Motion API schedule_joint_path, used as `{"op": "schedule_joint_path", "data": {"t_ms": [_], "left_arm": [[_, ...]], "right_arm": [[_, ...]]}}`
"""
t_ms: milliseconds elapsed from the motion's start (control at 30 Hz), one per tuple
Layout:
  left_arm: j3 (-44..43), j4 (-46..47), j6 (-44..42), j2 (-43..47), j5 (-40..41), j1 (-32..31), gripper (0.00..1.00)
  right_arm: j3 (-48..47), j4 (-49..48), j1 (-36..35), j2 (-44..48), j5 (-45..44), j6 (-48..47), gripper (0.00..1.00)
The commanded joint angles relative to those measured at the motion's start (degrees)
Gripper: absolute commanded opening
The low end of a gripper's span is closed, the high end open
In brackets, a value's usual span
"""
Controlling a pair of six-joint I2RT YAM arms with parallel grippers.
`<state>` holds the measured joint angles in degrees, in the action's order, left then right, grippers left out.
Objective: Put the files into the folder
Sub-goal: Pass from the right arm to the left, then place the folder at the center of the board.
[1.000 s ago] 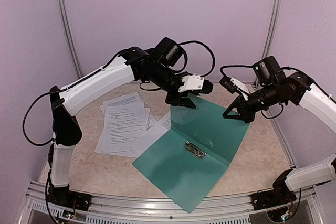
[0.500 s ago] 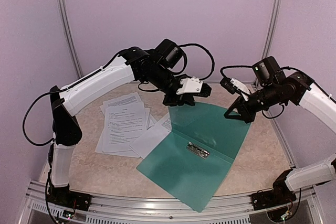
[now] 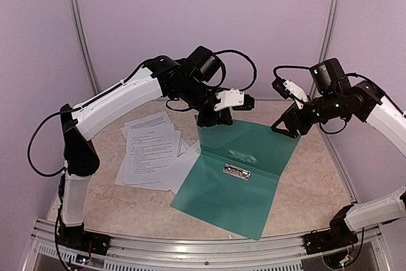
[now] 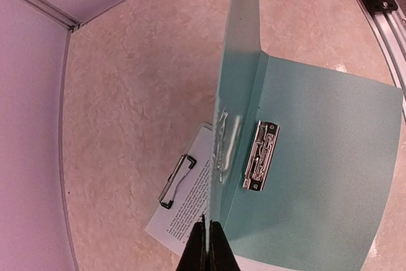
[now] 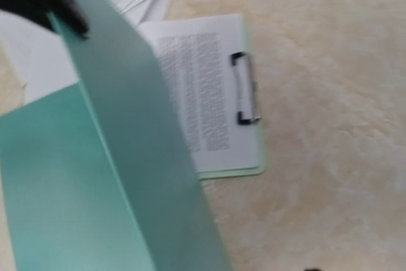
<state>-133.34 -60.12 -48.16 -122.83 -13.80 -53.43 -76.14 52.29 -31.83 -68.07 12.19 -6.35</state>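
Note:
The teal-green folder (image 3: 228,198) lies open on the table, its metal clip (image 3: 236,171) at the spine. Its far cover (image 3: 254,144) stands raised. My left gripper (image 3: 211,122) is shut on that cover's far left corner. In the left wrist view the dark fingertips (image 4: 198,240) pinch the thin edge of the folder (image 4: 317,157) beside the clip (image 4: 260,155). My right gripper (image 3: 284,129) hovers just off the cover's far right corner, open and holding nothing. The files (image 3: 149,147) lie fanned out left of the folder, one sheet tucked under its left edge.
A pale mint clipboard (image 5: 250,169) with a printed sheet and a wire clip (image 4: 174,182) lies on the table behind the raised cover. White booth walls and metal posts close in the table. The metal rail (image 3: 190,245) runs along the near edge.
The right gripper has let go of the cover's right corner and lifted away. The left gripper, now shut on the cover, has drawn it leftward, and the folder has turned and slid on the table.

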Motion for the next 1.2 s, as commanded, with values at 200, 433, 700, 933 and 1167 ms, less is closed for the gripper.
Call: {"op": "schedule_joint_path", "data": {"t_ms": [200, 433, 700, 933, 1167], "left_arm": [[-6.5, 3.9, 26.5, -0.7, 0.4, 1.4, 0.00], [-14.9, 2.9, 43.9, -3.3, -2.4, 3.7, 0.00], [3.2, 16.6, 71.3, 0.7, -6.4, 8.2, 0.00], [27.3, 29.2, 85.0, 10.3, -3.8, 7.4, 0.00], [45.6, 43.0, 97.0, 19.6, 4.2, 6.5, 0.00]], "right_arm": [[-4.3, -2.4, 8.6, 0.7, -5.6, 6.2, 0.79], [-8.7, -2.5, 12.7, 0.4, -7.5, 9.5, 0.84], [-8.0, -3.1, 13.4, -2.0, -5.5, 9.8, 0.85], [-7.5, -3.8, 13.4, -3.7, -1.9, 9.8, 0.86], [-4.6, -4.7, 13.1, -3.9, -0.4, 10.1, 0.86]]}}
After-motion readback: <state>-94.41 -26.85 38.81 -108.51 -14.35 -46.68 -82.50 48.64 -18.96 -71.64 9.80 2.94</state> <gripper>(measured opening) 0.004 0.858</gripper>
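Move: Pinched in the left hand's shut fingers is the far-left corner of the open folder's raised cover. The clipboard with the files lies roughly straight below, some 24 cm down; the folder's metal clip is about 13 cm right and level fore-and-aft, and the loose papers are around 26 cm left and 8 cm farther out, both at table height. From the right hand, the cover's other corner is about 4 cm right, 1 cm back and 4 cm below. Swinging the folder round alone, the left hand keeps its pinch, goes forward and up about 7 cm each, then drops some 12 cm while drifting left and slightly back, turning roughly 65 degrees counter-clockwise and tilting. The right hand, already open, draws away from the cover forward, right and up, about 7 cm each way, opens wider, turns some 20 degrees clockwise, then sinks slightly. ##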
